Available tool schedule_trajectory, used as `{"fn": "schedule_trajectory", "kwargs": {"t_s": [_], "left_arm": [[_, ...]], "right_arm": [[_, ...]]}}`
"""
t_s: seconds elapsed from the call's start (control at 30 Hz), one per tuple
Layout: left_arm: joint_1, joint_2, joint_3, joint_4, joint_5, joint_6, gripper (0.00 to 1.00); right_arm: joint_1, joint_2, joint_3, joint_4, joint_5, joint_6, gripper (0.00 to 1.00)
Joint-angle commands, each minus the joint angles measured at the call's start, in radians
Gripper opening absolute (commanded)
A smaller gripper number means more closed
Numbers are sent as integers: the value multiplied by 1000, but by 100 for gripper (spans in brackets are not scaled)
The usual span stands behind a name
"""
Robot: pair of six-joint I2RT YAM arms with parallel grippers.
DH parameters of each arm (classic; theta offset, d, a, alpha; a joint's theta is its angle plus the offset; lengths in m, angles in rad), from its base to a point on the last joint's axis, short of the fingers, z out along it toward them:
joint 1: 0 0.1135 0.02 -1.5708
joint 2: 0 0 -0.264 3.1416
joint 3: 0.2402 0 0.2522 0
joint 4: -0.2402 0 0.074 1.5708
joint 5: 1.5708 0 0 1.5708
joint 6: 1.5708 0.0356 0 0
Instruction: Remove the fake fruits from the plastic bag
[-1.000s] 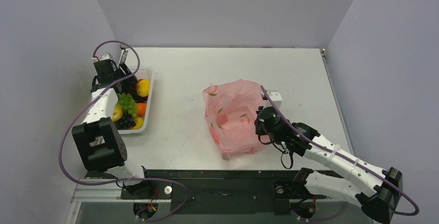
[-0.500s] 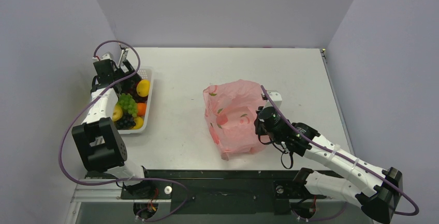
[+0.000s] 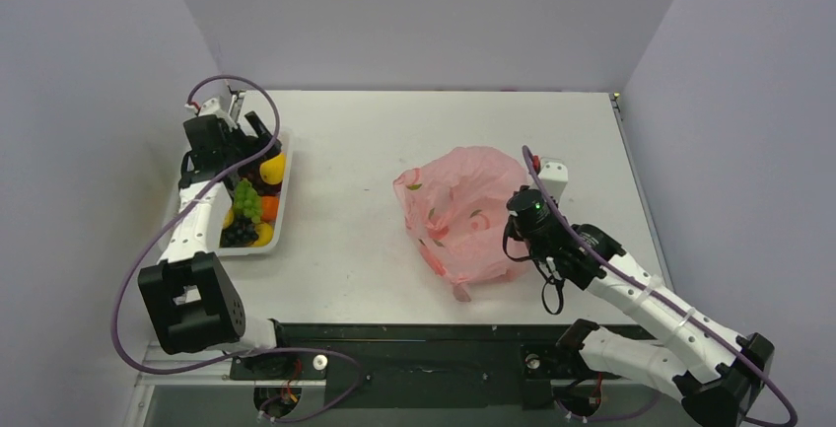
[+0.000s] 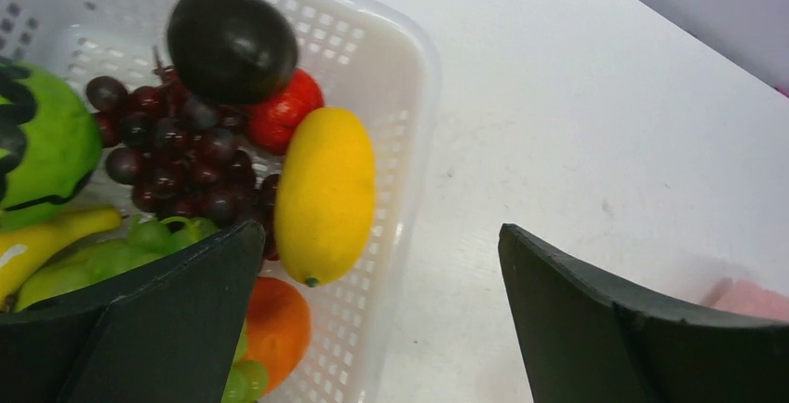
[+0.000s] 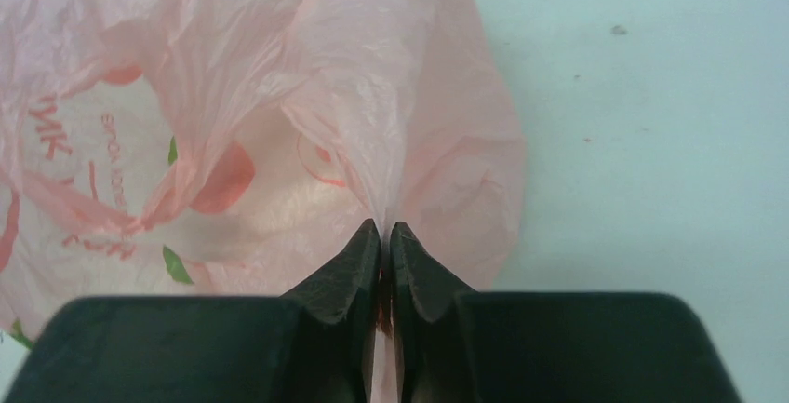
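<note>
The pink plastic bag (image 3: 463,210) lies slumped on the table's middle right. My right gripper (image 3: 521,225) is shut on a pinched fold of its film (image 5: 372,142) at the bag's right side. The fake fruits lie in a white mesh basket (image 3: 288,185) at the far left: a yellow lemon (image 4: 326,194), purple grapes (image 4: 181,156), an orange (image 4: 276,324), a red fruit (image 4: 288,114), a dark oval fruit (image 4: 233,42) and a banana (image 4: 46,240). Above the basket's right rim (image 4: 409,40), my left gripper (image 4: 380,231) hangs wide open and holds nothing.
Grey walls close in the table on the left, back and right. A black rail runs along the near edge (image 3: 424,333) between the arm bases. Bare white tabletop (image 3: 345,171) lies between basket and bag.
My right arm has risen a little and moved to the right, drawing the bag slightly that way. My left gripper has opened wider and shifted slightly right over the basket.
</note>
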Motion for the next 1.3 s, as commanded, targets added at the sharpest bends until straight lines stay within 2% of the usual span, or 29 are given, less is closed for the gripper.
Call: {"fn": "schedule_trajectory", "kwargs": {"t_s": [0.0, 0.07, 0.1, 0.17, 0.23, 0.3, 0.5, 0.73, 0.83, 1.0, 1.27], "left_arm": [[-106, -109, -14, 69, 25, 62, 97], [-176, -146, -17, 52, 11, 84, 97], [-197, -160, -16, 37, 2, 90, 97], [-243, -206, -21, 31, 21, 71, 97], [-288, -265, -40, 38, 64, 16, 97], [-304, -332, -67, 39, 103, -45, 97], [-311, -562, -57, 4, 176, -153, 97], [-311, -748, 103, -144, 101, -148, 97], [-310, -810, 165, -150, 70, -148, 97], [-309, -863, 235, -129, 42, -138, 97], [-309, -915, 260, -133, -16, -119, 97]], "right_arm": [[-89, -62, 46, -42, 70, -15, 11], [-117, -86, 56, -42, 49, -45, 23], [-122, -94, 66, -43, 41, -55, 36], [-131, -118, 81, -43, 36, -93, 52], [-134, -145, 95, -44, 37, -111, 61], [-136, -172, 115, -44, 40, -126, 66], [-140, -224, 221, -67, 52, -190, 70], [-139, -294, 361, -73, 133, -299, 72], [-141, -345, 397, -62, 159, -363, 75], [-140, -440, 416, -30, 183, -444, 83], [-139, -591, 380, 48, 225, -458, 84]]}}
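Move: The right fingers still pinch the plastic bag's rim; the bag's middle lies about 8 cm to their left, 2 cm ahead and 12 cm below. The left hand is empty above the basket's far end, the avocado some 4 cm left, 1 cm ahead and 12 cm below; the lemon is about 4 cm back, straight under sideways, and the orange some 13 cm back, also level sideways, both about 13 cm down. Right fingers release the bag, rising 25 cm rightward; left, still open, rises 35 cm back from the basket. ##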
